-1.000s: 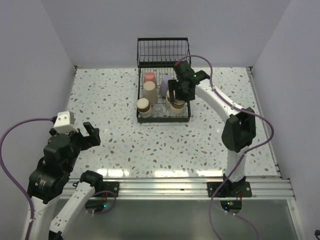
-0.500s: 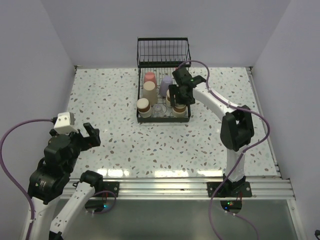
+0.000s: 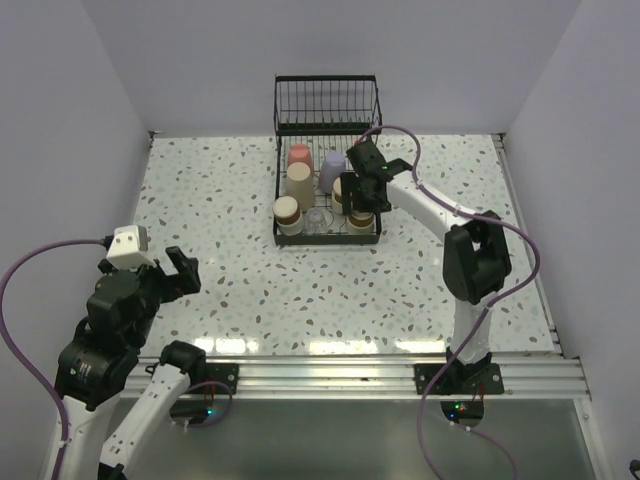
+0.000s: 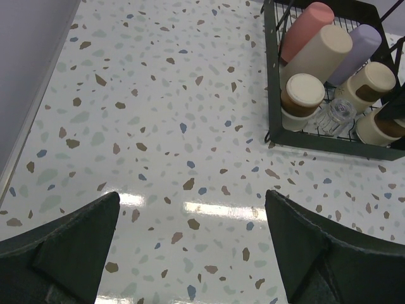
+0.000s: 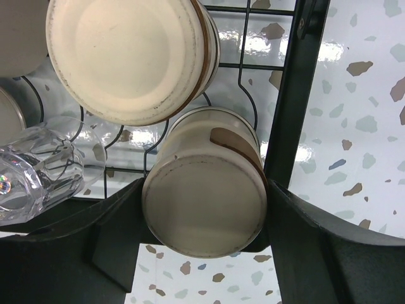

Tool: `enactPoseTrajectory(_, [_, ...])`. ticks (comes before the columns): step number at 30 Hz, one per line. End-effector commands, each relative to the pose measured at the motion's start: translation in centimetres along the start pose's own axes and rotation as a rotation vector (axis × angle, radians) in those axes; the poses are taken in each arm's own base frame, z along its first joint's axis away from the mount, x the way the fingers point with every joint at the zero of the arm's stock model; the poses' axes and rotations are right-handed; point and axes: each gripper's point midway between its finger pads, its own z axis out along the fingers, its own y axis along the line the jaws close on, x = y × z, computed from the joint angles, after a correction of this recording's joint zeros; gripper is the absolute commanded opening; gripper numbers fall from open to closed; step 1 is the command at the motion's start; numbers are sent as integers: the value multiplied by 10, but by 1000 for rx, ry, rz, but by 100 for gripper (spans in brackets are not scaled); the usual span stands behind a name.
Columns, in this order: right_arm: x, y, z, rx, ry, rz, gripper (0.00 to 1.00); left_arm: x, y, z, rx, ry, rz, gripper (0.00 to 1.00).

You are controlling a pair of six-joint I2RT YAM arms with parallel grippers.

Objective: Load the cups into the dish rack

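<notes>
The black wire dish rack (image 3: 279,238) stands at the table's far middle. In it are upturned cups: pink (image 3: 299,155), beige (image 3: 299,184), lavender (image 3: 332,167), three brown-banded cream ones (image 3: 287,212) and a clear one (image 3: 318,218). My right gripper (image 3: 358,203) reaches into the rack's right front corner. In the right wrist view it (image 5: 202,218) is shut on a bottom-up brown-banded cream cup (image 5: 202,202), both fingers pressed on its sides. Another such cup (image 5: 126,57) stands just behind it and the clear cup (image 5: 38,171) to its left. My left gripper (image 4: 193,221) hangs open over bare table, near left.
The rack's black frame bar (image 5: 297,95) runs right beside the held cup. The upright basket section (image 3: 326,100) rises at the rack's back. White walls close the table on the left, back and right. A metal rail (image 3: 330,375) runs along the near edge.
The right wrist has moved lower over the rack's right side, still on the cup. The left arm has not moved.
</notes>
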Motion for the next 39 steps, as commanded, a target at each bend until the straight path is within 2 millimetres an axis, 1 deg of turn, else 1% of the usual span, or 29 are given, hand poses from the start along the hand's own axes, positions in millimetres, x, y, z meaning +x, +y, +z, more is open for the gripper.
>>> enactPoseTrajectory(1, [-3,-10,-7,29,-27,24,0,-3,2,0,-9,-20,-6,100])
enactPoseTrajectory(2, [-4,-10,-8,32,-28,27,0,-3,2,-1,-8,-21,-7,100])
enactPoseTrajectory(4, [-2,-11,-9,31,-28,32,8,-3,2,0,-8,-21,-8,100])
enactPoseTrajectory(5, [-4,-11,-13,27,-39,37,19,-3,2,0,-7,-21,-7,100])
enactPoseTrajectory(7, [-2,-12,-14,28,-43,41,32,-3,2,0,-7,-21,-8,100])
enactPoseTrajectory(8, [-3,-12,-18,25,-50,46,46,-2,2,0,-8,-18,-8,100])
enactPoseTrajectory(11, [-4,-13,-22,21,-60,54,66,-2,1,1,-2,-16,-4,100])
enactPoseTrajectory(13, [-5,-11,-29,8,-69,58,84,-2,0,1,3,-16,-2,100])
enactPoseTrajectory(15, [-7,-11,-35,-1,-78,63,98,-2,-1,1,7,-15,1,100])
enactPoseTrajectory(17, [-10,-11,-40,-7,-91,67,98,-1,-2,1,14,-11,5,100])
enactPoseTrajectory(21, [-19,-11,-60,-20,-129,83,98,0,-5,3,26,2,17,100])
enactPoseTrajectory(22, [-23,-12,-71,-28,-150,90,98,0,-6,4,29,2,20,100])
enactPoseTrajectory(25, [-30,-15,-93,-37,-189,100,98,2,-9,7,37,20,31,100])
enactPoseTrajectory(26, [-37,-16,-111,-54,-231,108,98,2,-10,8,41,30,35,100])
enactPoseTrajectory(28, [-40,-19,-131,-66,-265,106,98,2,-12,10,41,43,42,100])
enactPoseTrajectory(29, [-45,-22,-154,-84,-314,109,98,2,-12,12,38,48,46,100])
enactPoseTrajectory(31, [-46,-24,-177,-115,-358,109,98,2,-13,15,36,59,50,100])
enactPoseTrajectory(32, [-44,-27,-200,-146,-399,105,98,2,-14,18,28,69,53,100])
enactPoseTrajectory(33, [-43,-29,-214,-166,-429,107,98,0,-15,19,27,67,54,100])
enactPoseTrajectory(34, [-41,-31,-225,-182,-457,108,98,-3,-16,22,24,65,54,100])
enactPoseTrajectory(35, [-32,-35,-228,-184,-458,103,98,-6,-15,24,11,56,53,100])
enactPoseTrajectory(36, [-26,-42,-256,-212,-520,114,98,-9,-15,25,2,45,45,100])
enactPoseTrajectory(37, [-20,-46,-263,-216,-535,118,98,-15,-15,29,-5,23,38,100])
enactPoseTrajectory(38, [-6,-51,-262,-213,-528,118,98,-20,-12,30,-27,0,35,100])
enactPoseTrajectory(39, [2,-58,-281,-234,-575,128,98,-22,-11,33,-38,-14,39,100])
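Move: My right hand has its fingers shut on the last cup, upside down in the dish rack's near right corner, its middle practically at my grip point. The second brown-banded cup stands about 6 cm farther out and 5 cm to the left, the purple cup roughly 12 cm out and 8 cm left, and the clear glass some 11 cm to the left, about 1 cm farther out. From my empty left hand the held cup lies about 25 cm ahead, 39 cm right and 18 cm below. I ease the cup about 1 cm back towards the rack's near edge with my right hand, then open the fingers and let go of it. I lift straight up off it first, then sweep up, back and to the right, rising some 24 cm and tipping the fingers up about 30 degrees. Near the end my left hand drifts a couple of centimetres forward and slightly down. ##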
